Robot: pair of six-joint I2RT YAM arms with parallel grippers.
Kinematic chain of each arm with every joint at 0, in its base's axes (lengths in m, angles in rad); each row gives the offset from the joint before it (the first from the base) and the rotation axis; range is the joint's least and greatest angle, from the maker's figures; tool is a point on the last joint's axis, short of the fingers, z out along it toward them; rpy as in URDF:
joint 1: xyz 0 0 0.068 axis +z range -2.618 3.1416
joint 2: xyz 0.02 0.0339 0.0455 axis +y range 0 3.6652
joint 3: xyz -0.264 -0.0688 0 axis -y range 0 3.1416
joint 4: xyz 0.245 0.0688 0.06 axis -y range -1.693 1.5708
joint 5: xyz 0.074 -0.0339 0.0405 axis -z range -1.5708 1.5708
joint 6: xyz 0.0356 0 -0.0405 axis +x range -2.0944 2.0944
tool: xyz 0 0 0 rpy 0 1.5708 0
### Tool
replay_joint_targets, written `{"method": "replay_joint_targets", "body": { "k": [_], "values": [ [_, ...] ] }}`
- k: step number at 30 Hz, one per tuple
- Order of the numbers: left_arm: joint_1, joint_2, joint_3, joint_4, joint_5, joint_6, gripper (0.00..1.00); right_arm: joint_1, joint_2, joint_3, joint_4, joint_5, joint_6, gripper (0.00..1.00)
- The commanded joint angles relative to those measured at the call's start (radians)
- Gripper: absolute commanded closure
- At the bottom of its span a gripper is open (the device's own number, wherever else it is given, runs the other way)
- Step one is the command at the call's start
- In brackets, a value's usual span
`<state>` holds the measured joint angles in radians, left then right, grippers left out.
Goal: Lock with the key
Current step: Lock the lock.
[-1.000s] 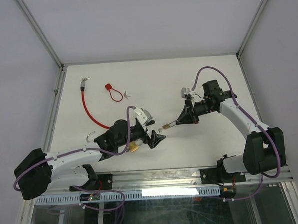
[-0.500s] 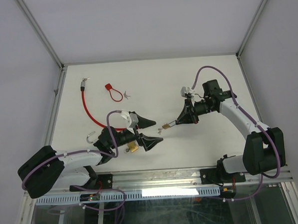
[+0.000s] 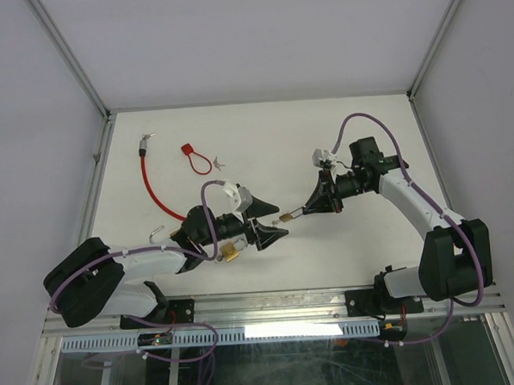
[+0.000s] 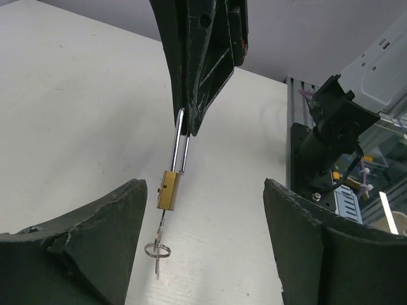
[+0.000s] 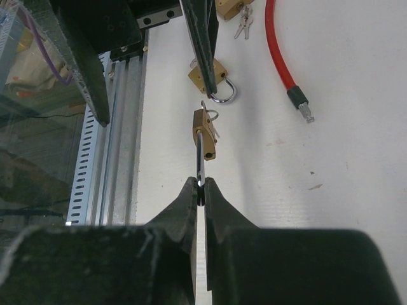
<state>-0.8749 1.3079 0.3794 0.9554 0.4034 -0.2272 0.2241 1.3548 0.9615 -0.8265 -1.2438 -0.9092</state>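
Observation:
A small brass padlock (image 3: 287, 217) hangs in the air, held by its steel shackle in my shut right gripper (image 3: 304, 212). The right wrist view shows the lock body (image 5: 205, 130) just beyond the pinched fingertips (image 5: 201, 184). A key (image 4: 159, 244) on a small ring sticks out of the bottom of the lock (image 4: 168, 189). My left gripper (image 4: 203, 187) is open with its jaws on either side of the lock and key, close to one finger (image 4: 95, 235) and touching neither. In the top view the left gripper (image 3: 278, 220) faces the right one.
A second brass padlock (image 5: 213, 79) (image 3: 233, 252) with an open shackle lies on the table under the left arm. A red cable (image 3: 154, 194), a red tag loop (image 3: 195, 157) and a third padlock with keys (image 5: 232, 9) lie to the left. The table's front rail (image 3: 271, 304) is near.
My left gripper has swung up and right, bringing its jaws around the hanging lock and key, and they have narrowed a little. The right gripper has held the lock still.

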Motion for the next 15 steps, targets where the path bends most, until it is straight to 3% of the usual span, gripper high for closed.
{"method": "replay_joint_targets", "body": {
  "k": [1,3,15],
  "values": [
    [0.015,0.031,0.069,-0.029,0.024,0.074,0.3,-0.005,-0.033,0.048,-0.003,-0.057,-0.025,1.0],
    [0.025,0.066,0.082,-0.017,0.059,0.067,0.39,-0.004,-0.034,0.048,-0.005,-0.056,-0.029,1.0],
    [0.053,0.184,0.156,-0.04,0.18,0.042,0.63,-0.004,-0.033,0.047,-0.018,-0.052,-0.052,1.0]
  ]
}}
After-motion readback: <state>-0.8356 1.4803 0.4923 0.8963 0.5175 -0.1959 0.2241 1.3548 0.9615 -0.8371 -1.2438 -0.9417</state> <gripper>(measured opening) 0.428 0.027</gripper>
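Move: The small brass padlock body hangs off the shackle in my right fingers. From my left hand it is about 3 cm to the right, 2 cm ahead and 2 cm lower; the right fingertips are some 9 cm right and 3 cm ahead. On the table, about 15 cm down, the red hose's end lies some 7 cm ahead and 5 left, a larger padlock 5 back and 15 left. From my right hand the padlock body is about 6 cm left, 2 back and 2 down. I sink my left hand about 3 cm, easing it forward and right as well, around the padlock body and its key, and draw the wide-open fingers in to roughly half their gap so that they straddle the body, the far finger coming right up against it. My right hand stays put and keeps the shackle pinched. ##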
